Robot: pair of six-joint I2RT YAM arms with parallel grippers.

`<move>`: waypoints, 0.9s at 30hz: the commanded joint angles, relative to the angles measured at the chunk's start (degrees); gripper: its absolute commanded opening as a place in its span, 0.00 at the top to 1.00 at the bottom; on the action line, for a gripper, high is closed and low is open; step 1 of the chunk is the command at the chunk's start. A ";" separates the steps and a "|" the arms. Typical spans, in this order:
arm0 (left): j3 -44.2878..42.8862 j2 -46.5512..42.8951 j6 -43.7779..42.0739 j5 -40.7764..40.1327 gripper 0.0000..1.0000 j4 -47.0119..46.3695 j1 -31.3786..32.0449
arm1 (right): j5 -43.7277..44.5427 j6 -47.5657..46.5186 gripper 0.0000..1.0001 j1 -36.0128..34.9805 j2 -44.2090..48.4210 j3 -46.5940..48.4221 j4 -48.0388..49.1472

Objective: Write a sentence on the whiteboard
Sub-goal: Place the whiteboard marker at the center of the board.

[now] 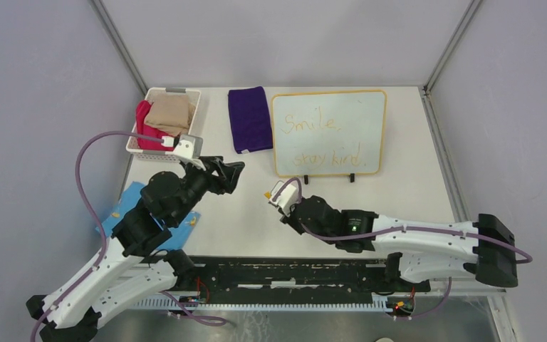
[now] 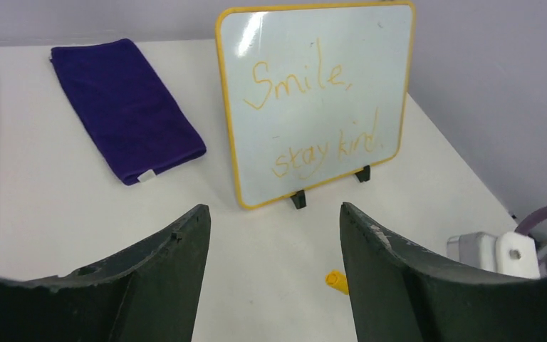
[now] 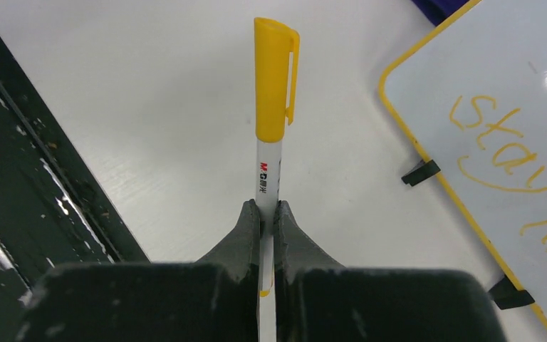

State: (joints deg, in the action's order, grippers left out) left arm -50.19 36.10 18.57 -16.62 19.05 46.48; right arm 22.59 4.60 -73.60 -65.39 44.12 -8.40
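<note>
The whiteboard stands propped on two black feet at the back of the table. On it is the sentence in orange, "Smile," above "stay kind". My right gripper is in front of the board, shut on the white barrel of a marker. The marker's yellow cap is on and points away from the jaws. My left gripper is left of the marker, open, with only bare table between its fingers.
A folded purple cloth lies left of the board. A white basket at the back left holds a tan cloth and a red one. A blue pad lies under my left arm.
</note>
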 commanded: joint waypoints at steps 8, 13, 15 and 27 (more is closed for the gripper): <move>5.49 4.10 -4.40 -13.58 0.29 -1.25 -0.07 | -3.18 -0.59 1.00 5.31 -8.79 3.92 -5.88; 6.28 2.94 -4.64 -16.96 0.29 -1.79 -0.07 | -6.48 0.98 1.00 6.13 -12.27 4.83 -3.84; 6.21 2.92 -4.37 -18.44 0.29 -1.73 -0.07 | -7.50 1.77 1.00 6.41 -14.27 6.36 -2.01; 6.16 2.18 -2.57 -23.88 0.28 -0.04 -0.14 | -16.68 17.95 1.00 14.12 -30.83 17.98 2.01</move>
State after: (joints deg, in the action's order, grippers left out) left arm -43.64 39.18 16.69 -37.58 20.58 46.46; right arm 9.47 16.14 -60.80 -92.64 56.34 -9.80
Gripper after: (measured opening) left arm 0.713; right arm 0.041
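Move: The right hand holds the capped marker; the whiteboard's middle lies about 25 cm ahead of it, 11 cm to its right and 15 cm below. At about the same depth, the left board clip is roughly 11 cm ahead and 5 cm to the right, and the purple cloth 28 cm ahead and 12 cm to the left. From the empty left hand the whiteboard's middle is some 20 cm ahead, 27 cm right and 32 cm below. Lower the right gripper about 9 cm towards the bare table short of the board's near-left corner, keeping the marker pinched, then ease it forward and left as well while tipping the fingers some 20 degrees more steeply down. Meanwhile draw the open left gripper down and to the left, a little forward, turning it counter-clockwise. ##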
